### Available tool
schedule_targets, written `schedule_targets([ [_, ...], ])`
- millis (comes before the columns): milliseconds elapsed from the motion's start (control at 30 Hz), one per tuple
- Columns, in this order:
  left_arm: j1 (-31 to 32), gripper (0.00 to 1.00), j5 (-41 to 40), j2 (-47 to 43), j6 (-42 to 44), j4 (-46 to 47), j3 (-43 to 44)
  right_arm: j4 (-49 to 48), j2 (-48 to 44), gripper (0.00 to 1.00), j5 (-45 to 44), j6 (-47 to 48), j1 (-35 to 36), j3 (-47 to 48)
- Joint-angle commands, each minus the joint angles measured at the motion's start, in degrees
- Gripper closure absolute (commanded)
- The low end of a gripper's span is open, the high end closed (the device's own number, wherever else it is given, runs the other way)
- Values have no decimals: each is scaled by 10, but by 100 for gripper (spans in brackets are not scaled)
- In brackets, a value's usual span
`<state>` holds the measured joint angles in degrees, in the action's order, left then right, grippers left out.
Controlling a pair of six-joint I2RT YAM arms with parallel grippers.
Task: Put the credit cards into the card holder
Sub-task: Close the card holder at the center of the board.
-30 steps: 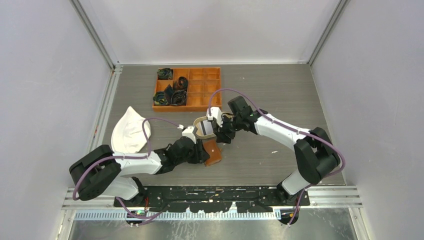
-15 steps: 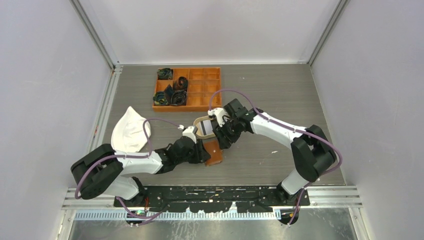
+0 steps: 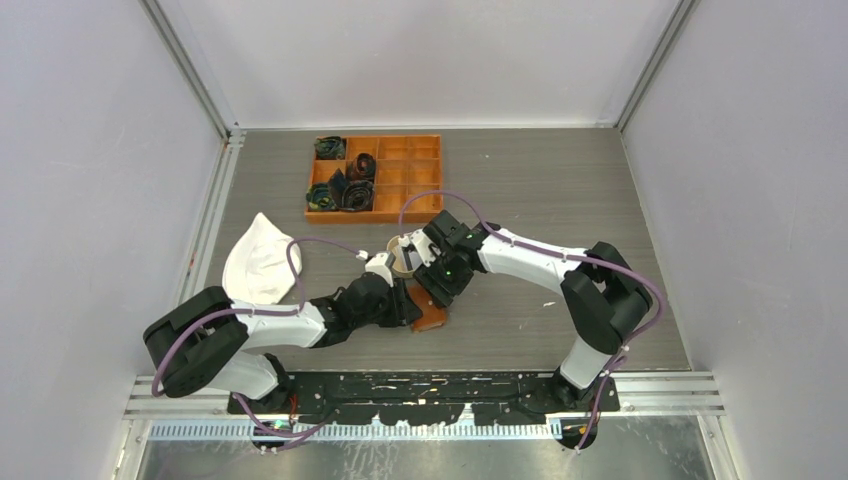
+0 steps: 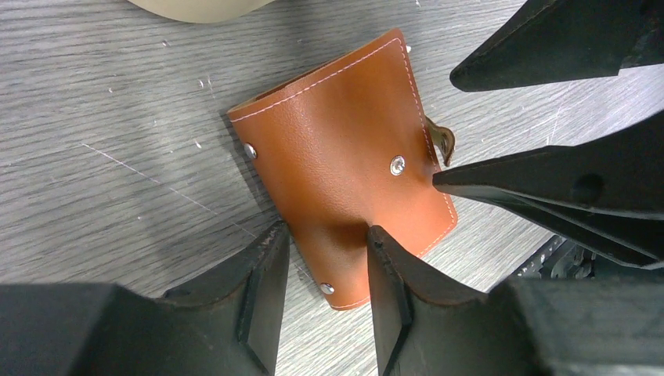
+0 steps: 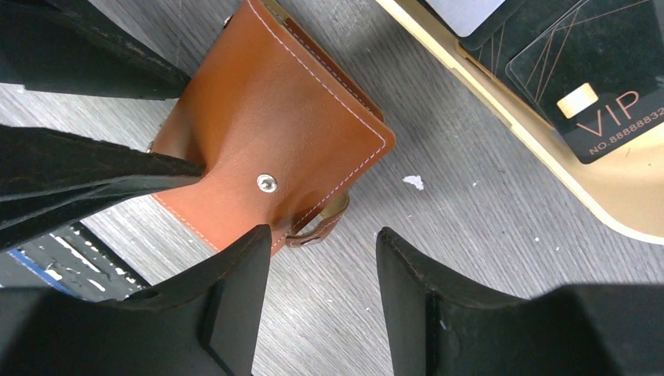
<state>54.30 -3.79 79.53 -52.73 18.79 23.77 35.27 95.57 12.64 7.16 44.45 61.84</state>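
The card holder (image 3: 430,312) is a brown leather wallet that lies closed on the table. It fills the middle of the left wrist view (image 4: 344,172) and the upper left of the right wrist view (image 5: 266,141). My left gripper (image 4: 326,235) is open and low over its near corner, one finger at its edge and one on the leather. My right gripper (image 5: 322,235) is open at the opposite side, with the snap tab (image 5: 317,227) between its fingers. At least three credit cards, black ones and a white-grey one (image 5: 462,12), lie in the beige tray (image 5: 501,117).
The beige oval tray (image 3: 397,262) sits just behind the wallet, mostly hidden under the right arm. An orange compartmented box (image 3: 375,177) with dark items stands farther back. A white curved object (image 3: 257,262) lies at the left beside the left arm.
My right gripper has moved nearer, from above the tray down to the wallet's tab side, and opened slightly. The left gripper stayed at the wallet.
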Motion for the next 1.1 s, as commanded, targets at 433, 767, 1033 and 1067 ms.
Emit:
schedule_targets([
  [433,1,60,7,-11,-6,11,-15,42,-2,69,-52,29,-3,42],
  [767,1,60,16,-12,-5,20,-15,64,2,90,-12,25,-35,56],
  [1033,1,56,71,-3,4,80,-16,75,5,99,10,43,-51,74],
  [1067,1,55,76,-3,3,88,-17,76,5,99,8,48,-52,76],
])
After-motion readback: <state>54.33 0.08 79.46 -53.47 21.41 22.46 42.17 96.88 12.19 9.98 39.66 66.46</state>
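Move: The card holder's loose strap lies almost between the right hand's open fingers, about 1 cm to their left and 1 cm below, level fore and aft. The holder's middle is some 4 cm left of the right hand and 1 cm below, with the card tray 10 cm ahead and 4 cm left. From the left hand, at the holder's near left corner, the strap lies roughly 3 cm ahead and 6 cm right. The strap gets caught by its free end: the right hand dips half a centimetre while closing from just over half open to nearly shut, pinching it between the fingertips. Meanwhile it travels about 2.5 cm right and 2 cm forward, rising roughly 1.5 cm late on and drawing the strap out from the holder's edge. The left hand stays at the near corner, then eases back about 1 cm. ##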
